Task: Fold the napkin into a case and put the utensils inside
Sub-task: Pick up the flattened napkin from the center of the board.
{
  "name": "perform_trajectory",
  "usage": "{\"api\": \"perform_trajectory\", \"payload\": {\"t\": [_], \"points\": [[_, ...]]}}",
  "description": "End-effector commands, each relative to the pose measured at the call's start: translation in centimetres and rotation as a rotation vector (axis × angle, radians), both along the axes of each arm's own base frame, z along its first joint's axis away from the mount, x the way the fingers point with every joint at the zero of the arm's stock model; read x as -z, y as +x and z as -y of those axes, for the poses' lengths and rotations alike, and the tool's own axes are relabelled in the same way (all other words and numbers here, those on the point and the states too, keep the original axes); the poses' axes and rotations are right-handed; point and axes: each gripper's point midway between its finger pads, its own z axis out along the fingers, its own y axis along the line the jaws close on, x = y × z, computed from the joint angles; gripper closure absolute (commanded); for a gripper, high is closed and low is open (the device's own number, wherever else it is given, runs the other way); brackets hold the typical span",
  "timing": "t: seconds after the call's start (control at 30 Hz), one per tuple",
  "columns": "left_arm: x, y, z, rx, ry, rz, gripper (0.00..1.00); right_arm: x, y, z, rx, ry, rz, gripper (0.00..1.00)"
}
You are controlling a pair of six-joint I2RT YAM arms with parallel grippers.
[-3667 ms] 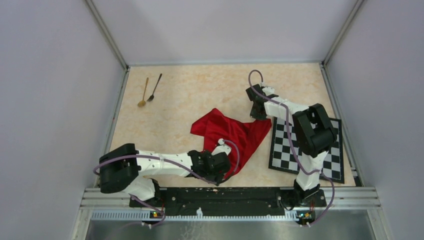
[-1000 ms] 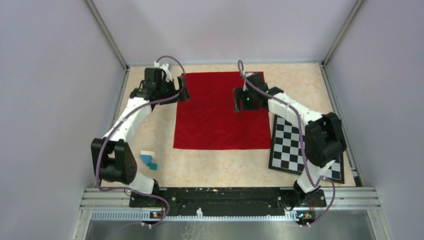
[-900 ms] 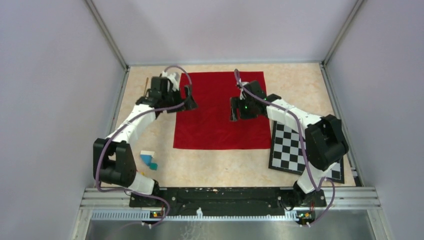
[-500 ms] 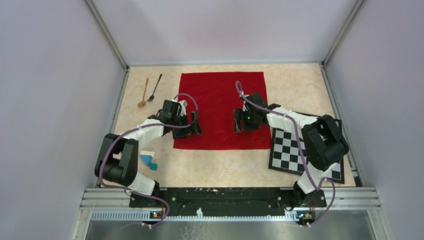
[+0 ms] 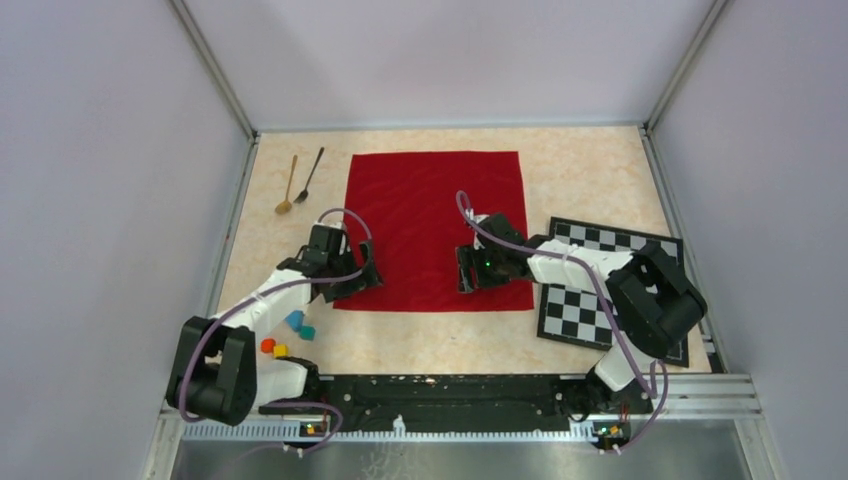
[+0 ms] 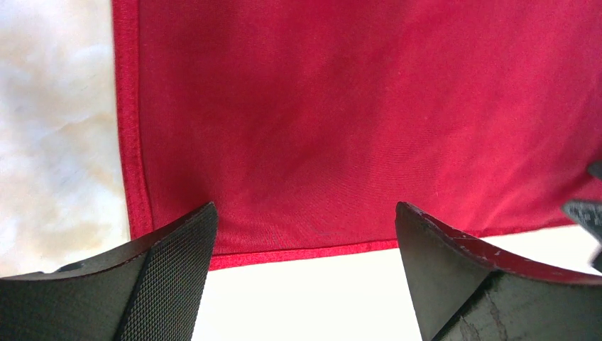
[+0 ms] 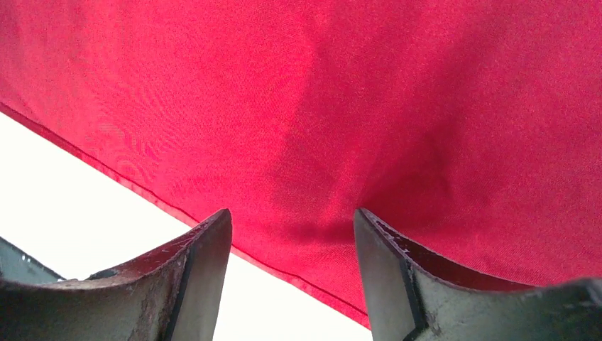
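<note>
The red napkin lies spread flat as a square in the middle of the table. My left gripper is open at its near left corner. In the left wrist view the jaws straddle the near hem of the napkin with nothing between them. My right gripper is open over the near edge, right of centre. Its jaws stand over the napkin by the hem. The gold spoon and the black spoon lie side by side at the far left.
A black-and-white chequered mat lies right of the napkin, under the right arm. Several small coloured blocks sit near the left arm's base. Frame posts and walls close in the table on three sides.
The napkin, crumpled in the oldest frame, now lies flat and has slid slightly nearer. Both grippers have travelled from its far half back to its near edge. The right jaws have opened partway.
</note>
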Motion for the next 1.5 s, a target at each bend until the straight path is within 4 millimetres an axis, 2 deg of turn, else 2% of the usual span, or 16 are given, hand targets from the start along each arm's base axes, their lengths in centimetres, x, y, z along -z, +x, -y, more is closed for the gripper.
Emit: {"api": "perform_trajectory", "payload": {"t": [0.0,0.1,0.23,0.33,0.4,0.53,0.6,0.67,0.77,0.83,1.07,1.47], "points": [[0.5,-2.0,-3.0,-0.125,0.100,-0.038,0.01,-0.3,-2.8,-0.4,-0.016,-0.010,-0.025,0.37],[-0.6,-2.2,-3.2,-0.179,0.087,-0.037,0.01,-2.0,-2.8,-0.3,0.004,-0.002,-0.007,0.37],[-3.6,-1.6,-2.3,-0.150,0.026,0.036,0.01,-5.6,-2.7,1.2,0.129,-0.006,0.018,0.36],[-6.3,-1.1,-1.4,-0.126,-0.025,0.097,0.01,-7.3,-3.0,3.3,0.384,0.014,-0.006,0.36],[-7.7,-1.0,-1.2,-0.119,-0.044,0.136,0.01,-7.0,-4.0,5.6,0.640,-0.008,-0.086,0.36],[-9.6,-0.5,-1.1,-0.097,-0.058,0.206,0.01,-7.2,-5.1,9.8,0.867,-0.170,-0.117,0.39],[-10.0,-0.4,-1.1,-0.102,-0.060,0.207,0.01,-7.0,-5.1,10.9,0.918,-0.221,-0.115,0.41],[-10.3,-0.5,-0.9,-0.100,-0.067,0.200,0.01,-6.1,-5.4,11.3,0.940,-0.238,-0.152,0.46],[-10.6,-0.6,-0.7,-0.082,-0.076,0.203,0.01,-4.9,-5.5,11.9,0.978,-0.232,-0.171,0.61],[-10.9,-0.6,-0.7,-0.071,-0.074,0.219,0.01,-4.0,-5.5,12.2,0.988,-0.218,-0.183,0.65],[-11.3,-0.6,-0.6,-0.052,-0.075,0.232,0.01,-2.3,-5.3,13.0,1.003,-0.249,-0.199,0.62],[-11.6,-0.7,-0.7,-0.064,-0.077,0.241,0.02,0.1,-5.2,12.1,0.997,-0.280,-0.267,0.61]]}}
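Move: The near right corner of the flat red napkin lies about 6 cm back and 14 cm right of the right hand, roughly 1 cm below its finger pads. The checkered board's middle is some 29 cm right and 2 cm back of that hand. The napkin's near left corner is about 7 cm left and 5 cm back of the left hand, 1 cm down; the teal block sits some 12 cm left and 9 cm back of this hand. Fingertips of both hands leave the cloth after drawing 2 to 4 cm back along it. The right hand hops up and across to the near right corner, swinging about 12 cm right while turning some 55 degrees clockwise, then sinks low there as its fingers narrow without closing. The left hand rises about 9 cm and hovers wide open over the near left part. ##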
